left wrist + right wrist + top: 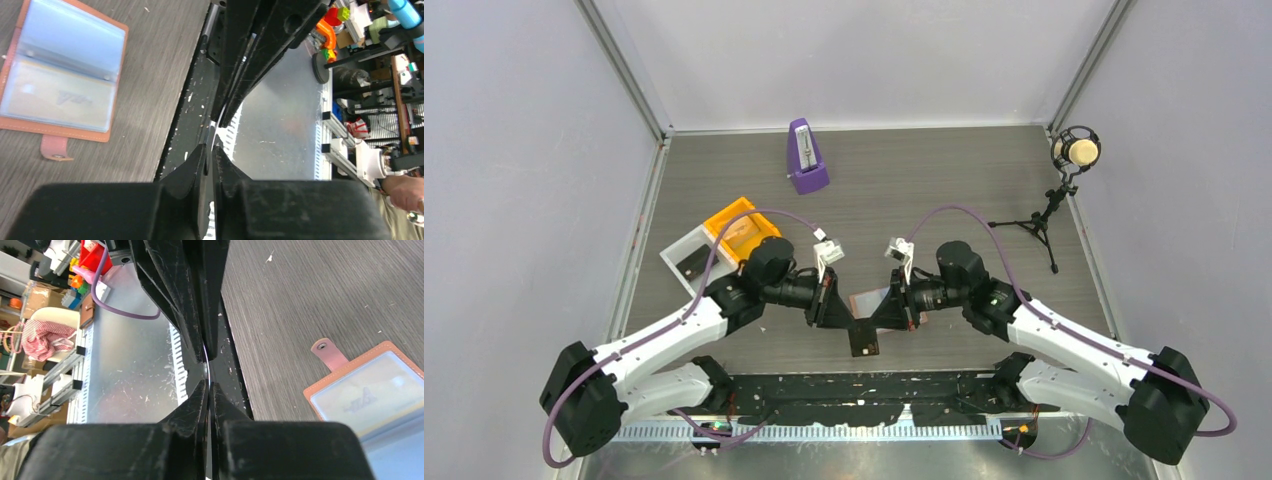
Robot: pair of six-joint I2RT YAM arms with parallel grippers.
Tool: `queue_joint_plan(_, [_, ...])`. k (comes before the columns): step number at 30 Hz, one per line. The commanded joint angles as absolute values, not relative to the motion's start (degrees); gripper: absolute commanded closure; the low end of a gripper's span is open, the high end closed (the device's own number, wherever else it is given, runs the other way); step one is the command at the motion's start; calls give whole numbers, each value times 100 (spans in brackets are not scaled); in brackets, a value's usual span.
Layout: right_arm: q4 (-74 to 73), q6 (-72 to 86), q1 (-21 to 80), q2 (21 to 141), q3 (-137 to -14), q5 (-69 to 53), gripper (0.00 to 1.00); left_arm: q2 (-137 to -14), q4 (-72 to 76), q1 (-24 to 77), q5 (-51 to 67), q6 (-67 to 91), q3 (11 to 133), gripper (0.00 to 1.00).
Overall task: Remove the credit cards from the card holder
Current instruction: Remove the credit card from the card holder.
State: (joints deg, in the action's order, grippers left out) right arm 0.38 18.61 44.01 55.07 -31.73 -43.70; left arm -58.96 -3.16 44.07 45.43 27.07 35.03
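Note:
A dark credit card hangs between both grippers near the table's front edge. My left gripper is shut on its left side and my right gripper on its right side. In the left wrist view the card shows edge-on as a thin line running from my left gripper to the opposite fingers. The right wrist view shows the same thin card edge in my right gripper. The card holder lies open on the table, tan with blue-grey clear sleeves, just behind the grippers.
A purple metronome stands at the back centre. An orange tray and a white tray sit at the left. A microphone on a tripod is at the back right. A black strip borders the front edge.

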Motion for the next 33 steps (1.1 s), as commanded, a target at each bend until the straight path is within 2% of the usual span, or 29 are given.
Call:
queue_joint_plan(1, [889,2193,4369,5330,-3099,-4282,95,-5878,-557,4340,4271,2707,3883,79])
queue_joint_plan(4, [1193,2618,4332,5270,-3008,-3975,95,-5740,-539,4175,4020,2883,3922,59])
queue_joint_plan(10, [2137,3728,4298,4965,-2613,-2675,95,-5035,301,3769,3279,3839,3510,46])
queue_joint_plan(15, [2901,4514,4298,4670,-2306,-1915,95,-4489,591,3742,2642,4175,3213,42])
queue_joint_plan(22, [3773,5361,4302,4211,-1846,-971,95,-4027,1746,3745,2235,5020,2522,39])
queue_joint_plan(26, [4524,5947,4305,4123,-1355,-518,95,-4078,2490,3753,2164,5486,2236,39])
queue_joint_plan(33, [5014,6569,4315,3872,-687,283,95,-4680,3337,4028,2091,5832,2182,39])
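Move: The black card stands between the two grippers, both with closed fingers on its far edge. Its middle is about 3 cm back and 3 cm to the right of the left hand, and about 3 cm back and 3 cm left of the right hand. The open card holder lies on the table some 15 cm below, about 5 cm ahead and 8 cm right of the left hand, or 5 cm ahead and 2 cm right of the right hand. The left fingers open and let go of the black card while the right fingers keep their pinch on it. Then both hands travel forward about 7 cm and up some 6 cm, drawing apart sideways, the right hand carrying the card over towards the holder's far side. Both swing their fingertips forward and upward, the right about 40 degrees clockwise, the left about 30 counter-clockwise. ##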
